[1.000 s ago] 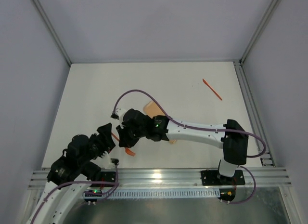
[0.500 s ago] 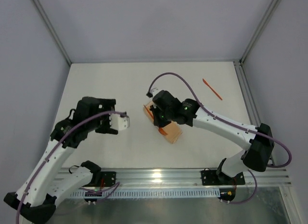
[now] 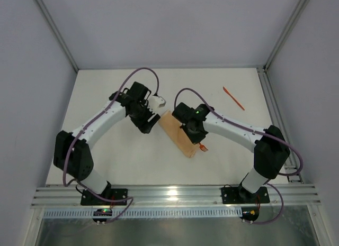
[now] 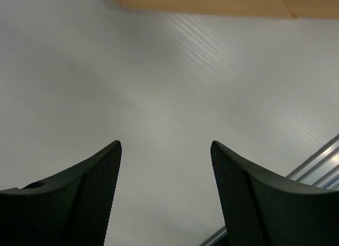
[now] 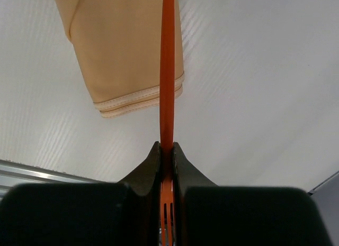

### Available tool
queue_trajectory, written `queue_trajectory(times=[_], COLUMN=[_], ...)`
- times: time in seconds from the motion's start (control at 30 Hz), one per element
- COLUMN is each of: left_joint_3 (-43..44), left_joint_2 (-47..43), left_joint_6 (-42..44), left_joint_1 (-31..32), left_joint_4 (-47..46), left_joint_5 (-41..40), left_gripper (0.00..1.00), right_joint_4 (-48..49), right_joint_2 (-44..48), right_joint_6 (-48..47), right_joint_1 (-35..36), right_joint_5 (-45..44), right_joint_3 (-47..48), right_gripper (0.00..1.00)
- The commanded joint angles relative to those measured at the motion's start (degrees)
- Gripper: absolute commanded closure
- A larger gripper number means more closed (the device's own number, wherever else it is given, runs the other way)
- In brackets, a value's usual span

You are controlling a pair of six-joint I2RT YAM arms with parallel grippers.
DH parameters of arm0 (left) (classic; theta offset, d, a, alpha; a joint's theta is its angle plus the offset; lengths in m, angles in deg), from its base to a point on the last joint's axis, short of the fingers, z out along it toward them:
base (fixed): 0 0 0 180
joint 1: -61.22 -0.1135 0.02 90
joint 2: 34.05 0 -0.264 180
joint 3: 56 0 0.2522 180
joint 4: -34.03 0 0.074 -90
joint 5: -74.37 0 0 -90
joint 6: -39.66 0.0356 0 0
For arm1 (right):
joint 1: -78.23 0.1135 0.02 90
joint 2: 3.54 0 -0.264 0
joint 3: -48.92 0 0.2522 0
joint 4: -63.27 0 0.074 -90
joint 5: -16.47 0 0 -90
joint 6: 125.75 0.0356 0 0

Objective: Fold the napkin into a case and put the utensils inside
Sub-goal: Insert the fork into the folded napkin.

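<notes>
The napkin [image 3: 172, 130] lies folded as a narrow peach case in the middle of the table, also seen in the right wrist view [image 5: 124, 50]. My right gripper [image 3: 195, 134] hovers over its near right part, shut on an orange fork [image 5: 167, 71]. The fork's tines sit back between the fingers and its handle runs forward over the case's right edge. My left gripper [image 3: 150, 123] is open at the case's far left end with nothing between its fingers [image 4: 100, 182]; the cloth edge [image 4: 212, 0] shows ahead of it. The other utensil [image 3: 233, 98] lies at the far right.
Metal rails [image 3: 175, 193] run along the near edge and a rail [image 3: 273, 114] along the right side. Grey walls close the table on three sides. Purple cables loop above both wrists.
My left arm swung from the near left up to the case's far left end, its jaws staying open. My right gripper carried the fork rightward across the case.
</notes>
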Motion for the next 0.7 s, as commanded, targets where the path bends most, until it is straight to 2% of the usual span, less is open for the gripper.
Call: queue_trajectory(times=[0.0, 0.2, 0.37, 0.47, 0.67], left_joint_3=[0.4, 2.5, 4.7, 5.1, 4.6], left_joint_2=[4.1, 12.2, 18.4, 21.3, 24.9], left_joint_6=[-12.6, -21.6, -23.7, -25.2, -26.5], left_joint_1=[-0.6, -1.9, -2.8, -3.1, -3.3], left_joint_4=[-14.5, -28.4, -31.0, -32.6, -34.2], left_joint_5=[5.4, 6.0, 4.2, 3.8, 2.8], left_gripper=[0.29, 0.30, 0.36, 0.42, 0.60], right_joint_4=[-1.5, 0.7, 4.0, 5.3, 8.0], right_joint_2=[-0.6, -8.5, -13.7, -15.7, -14.6], right_joint_6=[-2.8, -7.2, -8.8, -8.7, -7.3], right_joint_1=[0.1, 0.1, 0.1, 0.1, 0.1], right_joint_5=[2.1, 0.8, 2.7, 2.7, 1.1], right_joint_3=[-2.0, 1.9, 4.1, 4.8, 4.0], right_gripper=[0.97, 0.97, 0.97, 0.97, 0.97])
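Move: The folded napkin's far end lies about 12 cm ahead of the left hand, 8 cm to its right and 12 cm below; the napkin's middle is some 4 cm ahead of that hand and 14 cm right. From the right hand, which already holds the fork, the napkin's middle is about 7 cm ahead, 6 cm left and 9 cm down, while its near end lies almost straight below, some 2 cm left. Left hand, narrowing, goes 11 cm forward, down and rightward to napkin's far end; right lowers held fork 7 cm. ##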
